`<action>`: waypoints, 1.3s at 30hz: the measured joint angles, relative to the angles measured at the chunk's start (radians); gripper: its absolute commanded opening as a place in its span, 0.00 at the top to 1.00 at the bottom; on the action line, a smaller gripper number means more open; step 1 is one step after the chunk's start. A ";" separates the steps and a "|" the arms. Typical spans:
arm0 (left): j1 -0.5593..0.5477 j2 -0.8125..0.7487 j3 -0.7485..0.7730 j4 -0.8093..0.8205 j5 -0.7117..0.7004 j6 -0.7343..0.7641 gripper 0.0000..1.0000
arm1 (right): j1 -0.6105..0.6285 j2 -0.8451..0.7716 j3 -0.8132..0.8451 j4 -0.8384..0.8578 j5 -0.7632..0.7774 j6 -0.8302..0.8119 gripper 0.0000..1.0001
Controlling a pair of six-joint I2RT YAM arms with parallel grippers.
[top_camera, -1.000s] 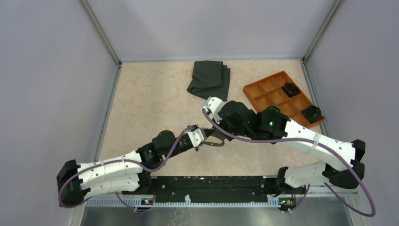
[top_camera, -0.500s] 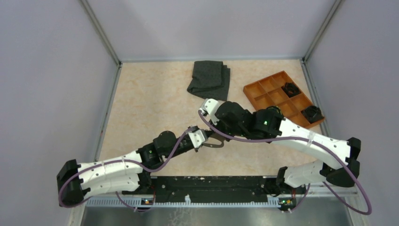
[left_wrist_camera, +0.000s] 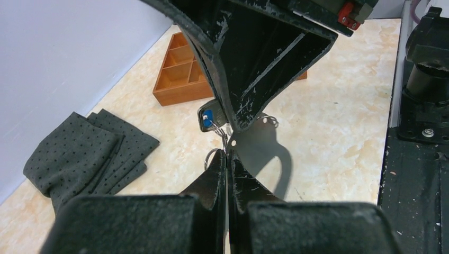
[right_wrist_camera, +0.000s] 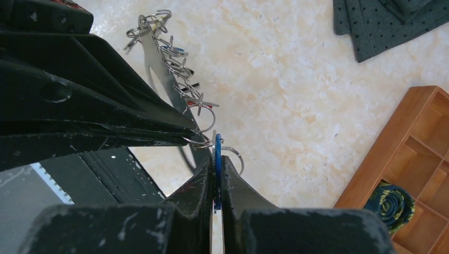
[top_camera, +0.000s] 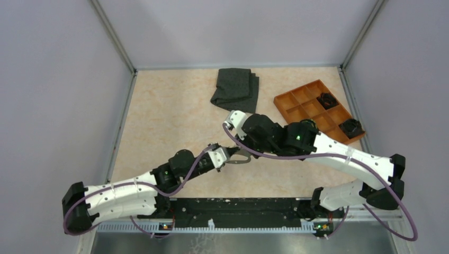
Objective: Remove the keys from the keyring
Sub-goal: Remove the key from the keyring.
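Observation:
My two grippers meet above the middle of the table. The left gripper (left_wrist_camera: 227, 157) is shut on the small metal ring end of the keyring (left_wrist_camera: 265, 143), a pale grey curved band hanging over the table. The right gripper (right_wrist_camera: 216, 159) is shut on a blue-headed key (right_wrist_camera: 217, 151) that hangs on a ring right beside the left fingertips (right_wrist_camera: 174, 132). In the right wrist view the keyring (right_wrist_camera: 156, 63) runs away from me with several wire rings and small keys (right_wrist_camera: 191, 98) strung along it. From above, the band (top_camera: 242, 161) shows just under both wrists.
A folded dark grey cloth (top_camera: 235, 87) lies at the back centre. An orange compartment tray (top_camera: 304, 103) sits at the back right with black clumps (top_camera: 350, 127) in two of its cells. The arms' black base rail (top_camera: 238, 209) runs along the near edge.
The right arm has shifted a little to the left and the left arm's elbow has sunk slightly. Both grips are unchanged.

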 measured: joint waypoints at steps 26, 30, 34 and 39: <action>-0.005 -0.070 -0.058 0.087 -0.027 -0.035 0.87 | 0.005 -0.035 0.000 0.018 -0.019 0.011 1.00; -0.008 -0.046 -0.058 0.098 -0.027 -0.037 0.80 | 0.005 -0.035 0.001 0.020 -0.021 -0.003 1.00; -0.011 -0.021 -0.057 0.098 -0.026 -0.036 0.76 | 0.004 -0.036 0.002 0.018 -0.016 -0.007 1.00; -0.011 -0.002 -0.052 0.106 -0.023 -0.036 0.75 | 0.003 -0.045 0.002 0.018 -0.014 -0.013 1.00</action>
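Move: The left fingers are shut on the small linking ring, with the blue-marked key it hangs from about 3 cm to the right, 1 cm ahead and some 1 cm higher. That key is already pinched between the right fingertips. From the left hand, the grey plate hangs roughly 5 cm below, 1 cm back and 1 cm right; the row of ringed keys on its edge is about 2 cm ahead, level sideways, 5 cm below. The left hand draws the pinched ring away from the right fingers, about 1 cm left and 1.5 cm up with a slight back drift and a roll of some 5 degrees that lowers the hand's left side, then opens to about a quarter, letting go of the ring as the hand sinks and returns right beside the linking rings. The right hand keeps the blue-marked key pinched throughout and rises about 1.5 cm. ##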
